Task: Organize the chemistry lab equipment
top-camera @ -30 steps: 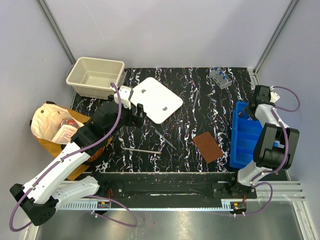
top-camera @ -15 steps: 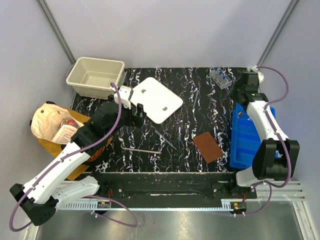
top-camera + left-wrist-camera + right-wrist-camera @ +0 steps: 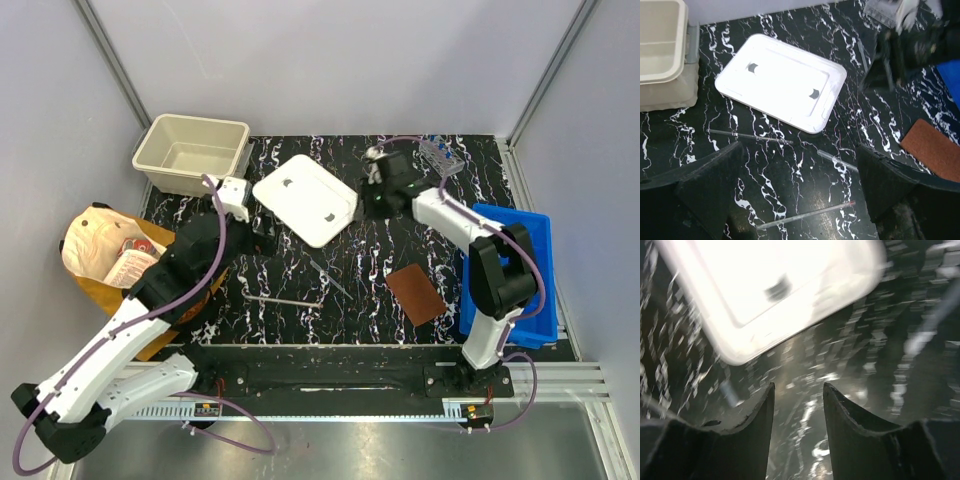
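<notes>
The lab equipment lies scattered on the black marbled table. A long thin rod (image 3: 283,300) with a red tip (image 3: 805,215) lies at the front. A slim clear stick (image 3: 330,278) (image 3: 837,160) rests right of it, and another glass stick (image 3: 750,136) lies further left. A small clear tube rack (image 3: 441,155) stands at the back right. My left gripper (image 3: 262,228) (image 3: 799,150) hangs open above the sticks, holding nothing. My right gripper (image 3: 368,203) (image 3: 798,387) is open and empty, low over the table by the right edge of a white lid (image 3: 305,198) (image 3: 775,285).
A beige bin (image 3: 190,153) stands at the back left and a blue bin (image 3: 505,270) at the right edge. A brown pad (image 3: 415,293) lies front right. A tan paper bag (image 3: 100,250) with packets sits off the table's left side.
My right arm has swung left from above the blue bin to the white lid's right edge, its jaws widening slightly. My left arm has drawn back a little to the left.
</notes>
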You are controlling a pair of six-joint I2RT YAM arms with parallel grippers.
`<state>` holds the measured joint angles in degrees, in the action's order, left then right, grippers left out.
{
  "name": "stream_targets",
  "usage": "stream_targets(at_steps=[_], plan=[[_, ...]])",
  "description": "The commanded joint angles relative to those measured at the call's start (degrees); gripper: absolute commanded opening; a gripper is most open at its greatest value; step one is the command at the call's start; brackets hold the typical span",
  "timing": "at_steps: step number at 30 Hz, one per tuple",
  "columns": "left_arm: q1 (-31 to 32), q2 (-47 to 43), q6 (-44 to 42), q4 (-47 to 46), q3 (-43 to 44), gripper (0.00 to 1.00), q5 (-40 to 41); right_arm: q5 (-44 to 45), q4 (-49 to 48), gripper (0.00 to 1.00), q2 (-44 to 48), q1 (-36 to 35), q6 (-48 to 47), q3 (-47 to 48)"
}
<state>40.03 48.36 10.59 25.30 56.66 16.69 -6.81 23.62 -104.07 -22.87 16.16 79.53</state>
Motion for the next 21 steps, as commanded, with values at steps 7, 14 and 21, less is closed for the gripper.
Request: stream_targets(at_steps=[7, 14, 21], plan=[[-0.04, -11.08, 1.01, -10.44, -5.51, 0.99, 7.66, -4.19, -2.52, 0.49, 3.88, -13.15, -6.23, -7.89], [-0.04, -11.01, 0.84, -10.53, -5.6, 0.99, 7.92, -1.28, -3.31, 0.48, 1.16, -19.04, -4.83, -7.99], [-0.04, -10.74, 0.92, -10.36, -5.69, 0.99, 8.45, 6.17, -0.42, 0.47, -3.85, -23.18, -4.82, -3.6]])
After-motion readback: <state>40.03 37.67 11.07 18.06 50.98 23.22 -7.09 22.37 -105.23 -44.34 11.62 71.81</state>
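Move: The plastic pipette lies about 13 cm back and 11 cm to the left of the empty right hand, some 10 cm below it. The other things lie at that same table height: the white tray about 9 cm ahead and 17 cm left of the right hand, the glass rod 19 cm back and 24 cm left, and the brown mat 17 cm back and 12 cm right. From the left hand, the pipette lies about 3 cm ahead, 13 cm right and 28 cm down. Back and to the left, fast at first and then easing, the right hand sweeps some 17 cm towards the plastic pipette, sinking about 5 cm and turning roughly 25 degrees counter-clockwise, half-open fingers unchanged and still short of the table. Meanwhile the left hand, wide open, draws about 5 cm up and to the left, its fingers tipping up. ##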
